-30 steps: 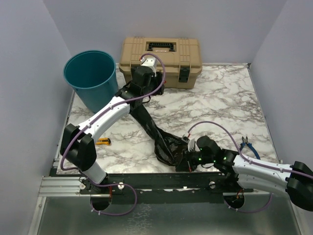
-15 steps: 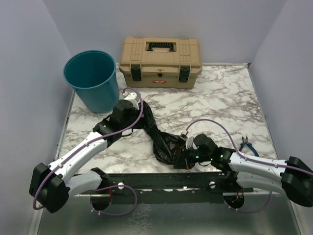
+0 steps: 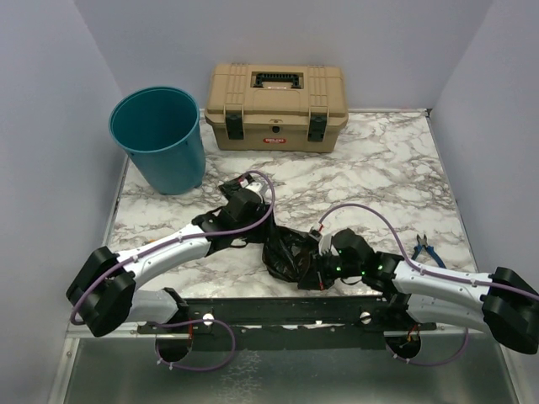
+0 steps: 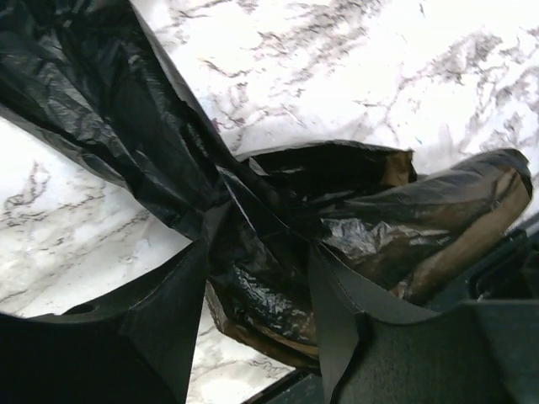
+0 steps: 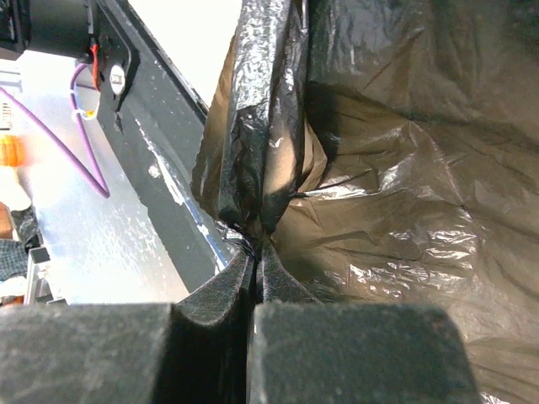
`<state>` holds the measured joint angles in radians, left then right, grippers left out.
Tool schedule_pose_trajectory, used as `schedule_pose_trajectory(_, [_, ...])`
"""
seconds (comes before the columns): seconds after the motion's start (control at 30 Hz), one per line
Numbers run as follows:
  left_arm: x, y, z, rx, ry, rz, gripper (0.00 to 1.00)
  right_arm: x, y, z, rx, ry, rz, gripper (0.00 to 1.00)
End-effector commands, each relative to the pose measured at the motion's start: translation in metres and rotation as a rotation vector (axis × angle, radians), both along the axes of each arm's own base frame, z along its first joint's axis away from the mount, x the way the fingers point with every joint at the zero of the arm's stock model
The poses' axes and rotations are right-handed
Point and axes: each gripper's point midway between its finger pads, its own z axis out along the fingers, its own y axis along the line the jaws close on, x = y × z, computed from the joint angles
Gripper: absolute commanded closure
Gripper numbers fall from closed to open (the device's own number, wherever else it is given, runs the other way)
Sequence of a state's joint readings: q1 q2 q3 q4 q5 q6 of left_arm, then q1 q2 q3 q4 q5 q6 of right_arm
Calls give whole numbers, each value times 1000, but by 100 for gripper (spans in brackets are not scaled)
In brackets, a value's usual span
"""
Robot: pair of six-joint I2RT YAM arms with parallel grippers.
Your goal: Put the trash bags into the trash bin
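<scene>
The black trash bag (image 3: 286, 249) lies crumpled on the marble table near the front edge, between my two grippers. My left gripper (image 3: 263, 234) reaches low over it from the left. In the left wrist view, the left gripper (image 4: 259, 252) has its jaws apart, with a bunched fold of the bag (image 4: 253, 278) between the fingers. My right gripper (image 3: 313, 268) is shut on the bag's near edge. The right wrist view shows the right gripper (image 5: 257, 240) pinching a gathered pleat of the bag's film (image 5: 387, 202). The teal trash bin (image 3: 160, 139) stands upright at the back left, apart from both grippers.
A tan toolbox (image 3: 278, 105) with black latches sits at the back centre. Blue-handled pliers (image 3: 425, 250) lie at the right, beside the right arm. The table's front rail (image 5: 160, 160) runs just in front of the right gripper.
My left arm has swung from the toolbox down to the bag near the front. The stretched strip of bag has collapsed into a heap. The right gripper has kept its pinch.
</scene>
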<state>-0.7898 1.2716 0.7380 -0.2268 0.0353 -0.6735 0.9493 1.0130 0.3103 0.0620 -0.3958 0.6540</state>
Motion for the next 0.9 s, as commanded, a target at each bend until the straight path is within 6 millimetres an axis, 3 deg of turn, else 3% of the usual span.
schedule_pose_trajectory(0.0, [16,3,-1,15,-43,77,49,4,5,14,33,-48,4,96])
schedule_pose_trajectory(0.27, [26,-9,2,-26,-68,87,53,1,5,16,46,-41,17,95])
schedule_pose_trajectory(0.47, [25,-11,-8,-6,-50,69,73,0,6,18,54,-42,26,95])
schedule_pose_trajectory(0.6, [25,-11,-7,-4,-58,60,93,1,6,17,47,-40,20,95])
schedule_pose_trajectory(0.67, [24,-13,-3,-12,-64,47,97,4,5,18,40,-51,4,95])
schedule_pose_trajectory(0.73, [23,-15,1,-21,-72,26,99,11,4,25,38,-73,-30,89])
schedule_pose_trajectory(0.87, [21,-15,10,-33,-99,-2,100,28,1,60,32,-147,-99,61])
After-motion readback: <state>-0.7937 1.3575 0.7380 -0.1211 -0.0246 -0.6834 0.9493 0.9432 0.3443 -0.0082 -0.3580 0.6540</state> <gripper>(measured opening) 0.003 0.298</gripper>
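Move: The slack middle of the black trash bag lies just beyond the left fingertips, about 2 cm ahead, 1 cm right and 2 cm below. The bag's long tail runs out over the table some 10 cm ahead and 7 cm left of that hand, roughly 6 cm below. Its open mouth part bulges about 5 cm back and 6 cm right, 3 cm below. From the right gripper, which holds the mouth edge, the slack middle is around 14 cm ahead and 9 cm left, about level. Ease the half-open left gripper forward about 2 cm into the slack of the bag, sink it a little over 1 cm, and shut the fingers fully so they pinch the gathered plastic. Keep the right gripper nearly still on the mouth edge until the left has closed, then begin opening its fingers to about a third and lift slightly, under 2 cm in all. ##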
